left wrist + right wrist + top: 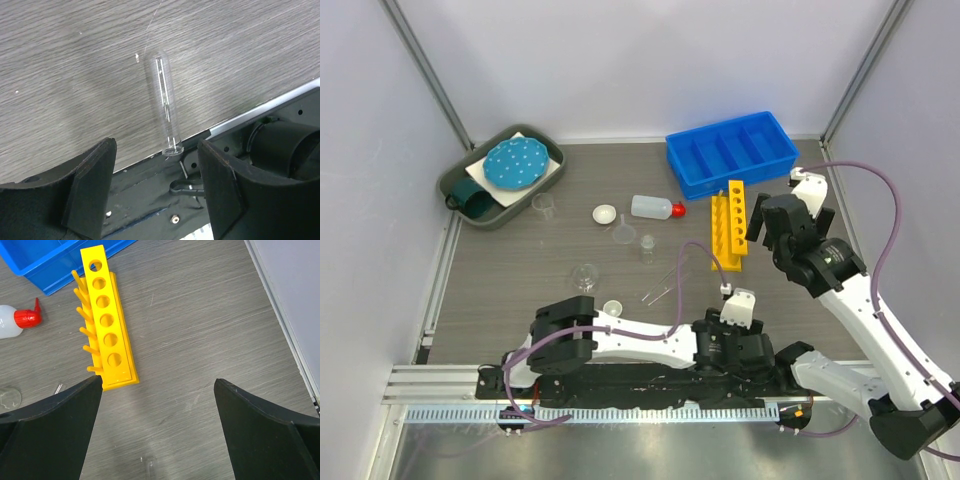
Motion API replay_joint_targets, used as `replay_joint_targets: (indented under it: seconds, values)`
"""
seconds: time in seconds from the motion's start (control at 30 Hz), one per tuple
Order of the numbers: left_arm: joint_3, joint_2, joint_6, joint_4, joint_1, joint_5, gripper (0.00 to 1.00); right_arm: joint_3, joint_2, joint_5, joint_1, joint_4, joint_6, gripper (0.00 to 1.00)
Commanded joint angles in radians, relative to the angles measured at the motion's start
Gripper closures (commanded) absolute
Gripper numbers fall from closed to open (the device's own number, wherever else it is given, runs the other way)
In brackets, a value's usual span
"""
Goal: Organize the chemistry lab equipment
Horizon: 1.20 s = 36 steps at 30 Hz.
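Note:
A clear glass tube [164, 100] lies on the wood-grain table [60, 75], its open mouth at the near edge. My left gripper [156, 150] stands open just short of that mouth, nothing between its fingers. My right gripper [157, 385] hangs open over bare table beside the near end of the yellow holed rack [107, 325]; from above it [770, 222] sits right of the rack [730, 230]. The blue divided bin [730, 152] is at the back right. The red-capped bottle [653, 207] lies on its side left of the rack.
A white dish [605, 213], a funnel [624, 234], a beaker [544, 206], a flask [585, 275], thin glass pieces [663, 283] and a second dish [612, 308] are scattered mid-table. The dark green tray [500, 175] stands back left. Black arm bases line the near edge.

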<state>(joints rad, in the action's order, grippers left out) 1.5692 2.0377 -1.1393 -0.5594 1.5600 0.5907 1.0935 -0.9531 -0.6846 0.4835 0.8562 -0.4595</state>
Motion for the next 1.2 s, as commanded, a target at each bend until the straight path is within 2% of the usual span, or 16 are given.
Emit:
replay_joint_targets:
  seconds: [0.0, 0.4, 0.57, 0.77, 0.87, 0.9, 0.97, 1.07, 1.17]
  values:
    - [0.092, 0.055, -0.034, 0.001, 0.006, 0.064, 0.3, -0.003, 0.03, -0.024, 0.003, -0.005, -0.027, 0.0]
    - [0.251, 0.222, -0.025, -0.122, 0.006, 0.066, 0.34, -0.02, 0.065, -0.018, 0.003, 0.007, -0.022, 0.0]
    - [0.25, 0.251, -0.049, -0.151, 0.006, 0.07, 0.39, -0.03, 0.077, -0.01, 0.003, 0.007, -0.019, 0.0]
    - [0.23, 0.263, -0.062, -0.163, 0.002, 0.064, 0.55, -0.04, 0.08, 0.0, 0.004, 0.006, -0.021, 0.0]
    - [0.206, 0.257, -0.073, -0.16, 0.0, 0.054, 0.68, -0.041, 0.085, 0.007, 0.003, 0.004, -0.022, 0.0]
    - [0.198, 0.254, -0.077, -0.158, -0.002, 0.051, 0.76, -0.043, 0.082, 0.007, 0.003, 0.004, -0.024, 0.0]
    - [0.174, 0.242, -0.082, -0.155, 0.0, 0.041, 0.83, -0.043, 0.082, 0.011, 0.003, 0.006, -0.025, 0.0]
    - [0.132, 0.216, -0.086, -0.158, -0.002, 0.02, 1.0, -0.047, 0.082, 0.022, 0.003, 0.003, -0.03, 0.0]
    - [0.072, 0.159, -0.063, -0.169, -0.002, 0.014, 1.0, -0.063, 0.077, 0.019, 0.003, -0.005, -0.034, 0.0]
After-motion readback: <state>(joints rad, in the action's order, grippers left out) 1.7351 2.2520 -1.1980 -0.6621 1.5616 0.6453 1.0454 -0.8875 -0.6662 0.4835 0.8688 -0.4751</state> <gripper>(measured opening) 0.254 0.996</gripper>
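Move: The test tube lies on the table's near edge, mouth end towards the robot, about 6 cm below the left hand, some 2 cm ahead and 2 cm right. From that hand, the yellow rack stands roughly 28 cm ahead and 1 cm right, and the thin glass rods lie about 14 cm ahead and 14 cm left. From the right hand the tube is some 17 cm back, 9 cm left and 24 cm lower. Left hand sinks about 5 cm, drifting right then partly back, and pinches the test tube nearer its mouth. ##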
